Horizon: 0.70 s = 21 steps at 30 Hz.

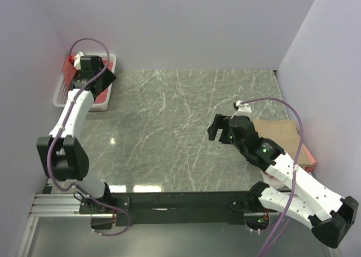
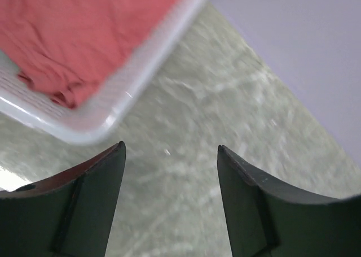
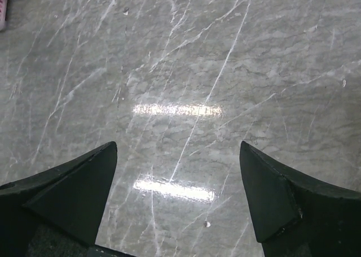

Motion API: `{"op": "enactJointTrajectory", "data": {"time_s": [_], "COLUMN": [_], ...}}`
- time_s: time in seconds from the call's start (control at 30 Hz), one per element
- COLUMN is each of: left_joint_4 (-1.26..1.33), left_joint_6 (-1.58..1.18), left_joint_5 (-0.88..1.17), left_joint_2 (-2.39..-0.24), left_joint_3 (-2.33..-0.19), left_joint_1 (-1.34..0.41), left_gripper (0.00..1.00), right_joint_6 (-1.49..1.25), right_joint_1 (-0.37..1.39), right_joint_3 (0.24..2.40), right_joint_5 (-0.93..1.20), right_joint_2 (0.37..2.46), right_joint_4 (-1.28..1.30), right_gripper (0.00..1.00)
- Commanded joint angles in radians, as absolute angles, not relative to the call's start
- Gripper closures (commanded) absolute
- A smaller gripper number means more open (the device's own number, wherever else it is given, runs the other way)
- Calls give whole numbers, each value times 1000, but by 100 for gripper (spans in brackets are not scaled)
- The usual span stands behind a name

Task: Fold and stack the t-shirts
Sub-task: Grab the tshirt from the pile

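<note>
A salmon-red t-shirt [image 2: 84, 36] lies crumpled in the white mesh basket [image 2: 132, 87] at the table's far left [image 1: 63, 90]. My left gripper [image 2: 171, 149] hovers open just past the basket's corner, over bare marble, with nothing between its fingers; from above it is by the basket's right rim [image 1: 107, 76]. A folded tan t-shirt [image 1: 282, 134] rests on a pink one [image 1: 307, 156] at the right edge of the table. My right gripper [image 1: 214, 127] hangs open over the marble left of that stack, holding nothing [image 3: 177, 147].
Grey marble tabletop [image 1: 169, 127] spreads between the two arms. Pale walls close in the left, back and right sides. A black rail [image 1: 180, 200] runs along the near edge.
</note>
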<state>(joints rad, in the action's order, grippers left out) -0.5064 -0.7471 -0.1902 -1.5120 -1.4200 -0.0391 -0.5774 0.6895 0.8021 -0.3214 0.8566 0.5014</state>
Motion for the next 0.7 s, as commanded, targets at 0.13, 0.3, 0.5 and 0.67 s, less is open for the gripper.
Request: {"op": "enactJointTrajectory", "data": {"time_s": [0.13, 0.3, 0.5, 0.67], "left_joint_4": [-560, -604, -632, -624], "left_joint_6": [-773, -759, -739, -733], "left_joint_5": [-279, -291, -278, -262], "left_joint_2": [-1827, -2034, -2235, -2342], "left_joint_3": [-1701, -1888, -2055, -2118], "left_joint_1": [139, 176, 199, 212], "left_gripper": [29, 29, 30, 30], "right_joint_6": [-555, -551, -545, -543], "right_joint_1": [695, 695, 695, 695], "right_joint_3": [839, 831, 822, 825], "right_joint_5": [-293, -278, -250, -252], "right_joint_2": [807, 805, 824, 842], "right_joint_4": [485, 477, 459, 456], "right_gripper": [5, 5, 5, 5]}}
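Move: Ahead and to the left of the left hand lies the pile of red t-shirts in the white basket, its middle about 14 cm farther out, 14 cm left and 20 cm below. The basket's middle is at nearly the same spot, and its right rim runs about 13 cm ahead, 3 cm left and 15 cm down. For the right hand the pile is roughly 34 cm ahead, 55 cm left and 15 cm below. Swinging left and forward over the basket's right rim while sinking, the left hand heads for the t-shirt pile, some 15 cm left, 15 cm down and 13 cm outward. The leftward part fades first, leaving a dive down and forward. The wrist turns about 15 degrees counter-clockwise and tips down as much; the fingers stay well open, with no touch on the cloth to be seen. ##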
